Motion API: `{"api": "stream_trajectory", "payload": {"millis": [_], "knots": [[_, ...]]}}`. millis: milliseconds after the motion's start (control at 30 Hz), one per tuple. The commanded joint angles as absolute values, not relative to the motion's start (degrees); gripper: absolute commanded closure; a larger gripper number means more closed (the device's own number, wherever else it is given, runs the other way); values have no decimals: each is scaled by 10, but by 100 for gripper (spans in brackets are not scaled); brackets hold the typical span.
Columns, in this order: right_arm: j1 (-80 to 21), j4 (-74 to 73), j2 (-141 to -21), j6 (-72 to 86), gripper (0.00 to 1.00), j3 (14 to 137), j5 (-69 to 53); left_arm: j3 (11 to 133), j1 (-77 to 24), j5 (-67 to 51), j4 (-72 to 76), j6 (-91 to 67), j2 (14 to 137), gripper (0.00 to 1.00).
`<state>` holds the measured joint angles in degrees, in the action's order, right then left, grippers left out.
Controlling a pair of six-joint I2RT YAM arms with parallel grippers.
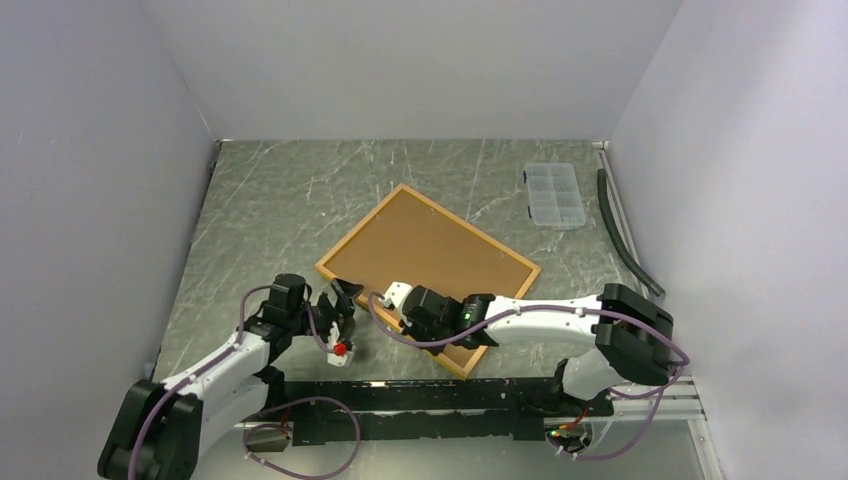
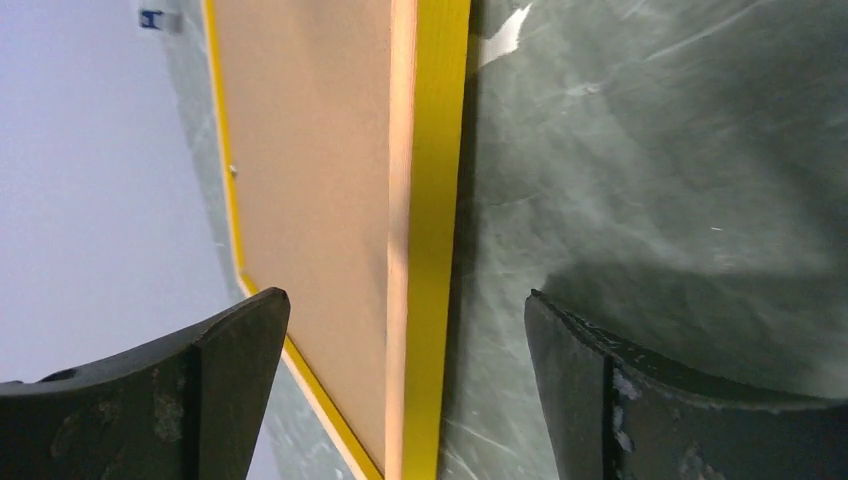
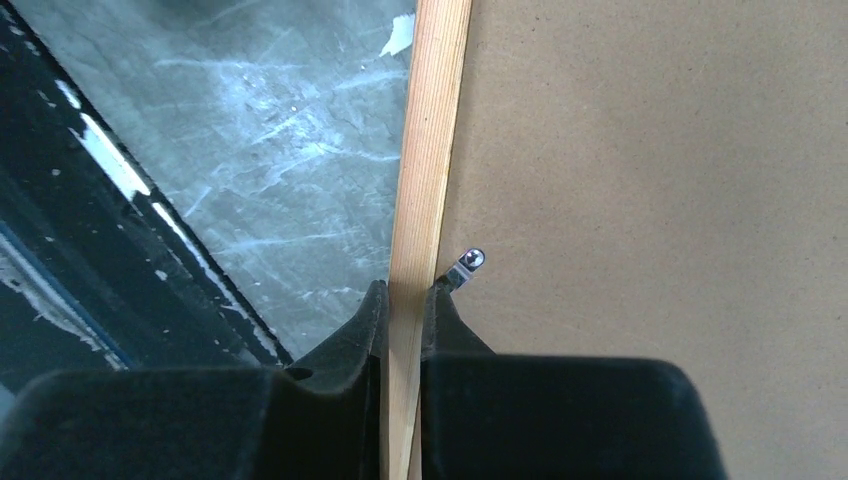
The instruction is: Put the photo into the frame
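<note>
The frame [image 1: 430, 250] lies back-up on the table, showing its brown backing and wood rim. The photo is not in view. My right gripper [image 1: 397, 298] is shut on the frame's near-left rail; in the right wrist view its fingertips [image 3: 405, 292] pinch the light wood rail [image 3: 432, 150] beside a small metal clip [image 3: 470, 261] on the backing board [image 3: 650, 200]. My left gripper [image 1: 340, 300] is open and empty at the frame's left corner. In the left wrist view its gripper [image 2: 405, 297] straddles the yellow edge of the frame [image 2: 440, 200] without touching it.
A small clear plastic compartment box [image 1: 553, 195] sits at the back right. A dark strip [image 1: 620, 235] lies along the right wall. A black rail [image 1: 450, 390] runs along the table's near edge. Walls close in on three sides.
</note>
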<state>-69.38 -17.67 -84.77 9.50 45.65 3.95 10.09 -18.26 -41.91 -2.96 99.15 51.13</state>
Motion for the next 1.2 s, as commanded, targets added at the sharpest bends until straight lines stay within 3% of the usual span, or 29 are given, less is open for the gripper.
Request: {"api": "stream_trajectory", "payload": {"millis": [0,100,300,500,633,800,1000,1167], "knots": [[-692,-174,-802,78,100,512,18,87,-186,-434,142,1052,574,6],[-691,-186,-797,76,100,528,10,80,-188,-435,228,1061,634,6],[-688,-206,-792,71,100,553,2,100,-195,-416,259,1072,675,8],[-683,-217,-780,72,100,564,3,148,-195,-396,311,1059,721,32],[-676,-223,-759,65,66,562,21,164,-195,-399,259,1045,674,55],[-676,-238,-727,35,33,560,80,204,-195,-418,101,1002,579,66],[-698,-293,-709,-33,21,597,143,294,-195,-458,-138,957,516,67],[-729,-332,-714,-77,15,620,173,352,-195,-452,-221,930,525,69]]}}
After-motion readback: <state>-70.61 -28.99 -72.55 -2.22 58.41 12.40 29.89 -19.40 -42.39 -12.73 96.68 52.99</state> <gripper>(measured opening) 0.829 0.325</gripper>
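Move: The part of the frame's near-left side that the open left gripper goes for lies about 4 cm ahead, 2 cm to its right and 3 cm below. The frame's left corner is some 6 cm ahead and 6 cm to the left of that gripper, also 3 cm below. The right gripper already has this same side between its fingers; from it a metal clip sits 2 cm straight ahead at its height, and the near corner about 8 cm back, 11 cm right and 1 cm lower. Keep the right pinch on the frame's near-left side and raise it about 5 cm, while bringing the open left gripper forward about 6 cm, slightly right, around that side. Close the left fingers on it and lift some 8 cm. As they close, open the right fingers wide and take that hand on up off the side, drifting forward and tipping its fingers outward. ##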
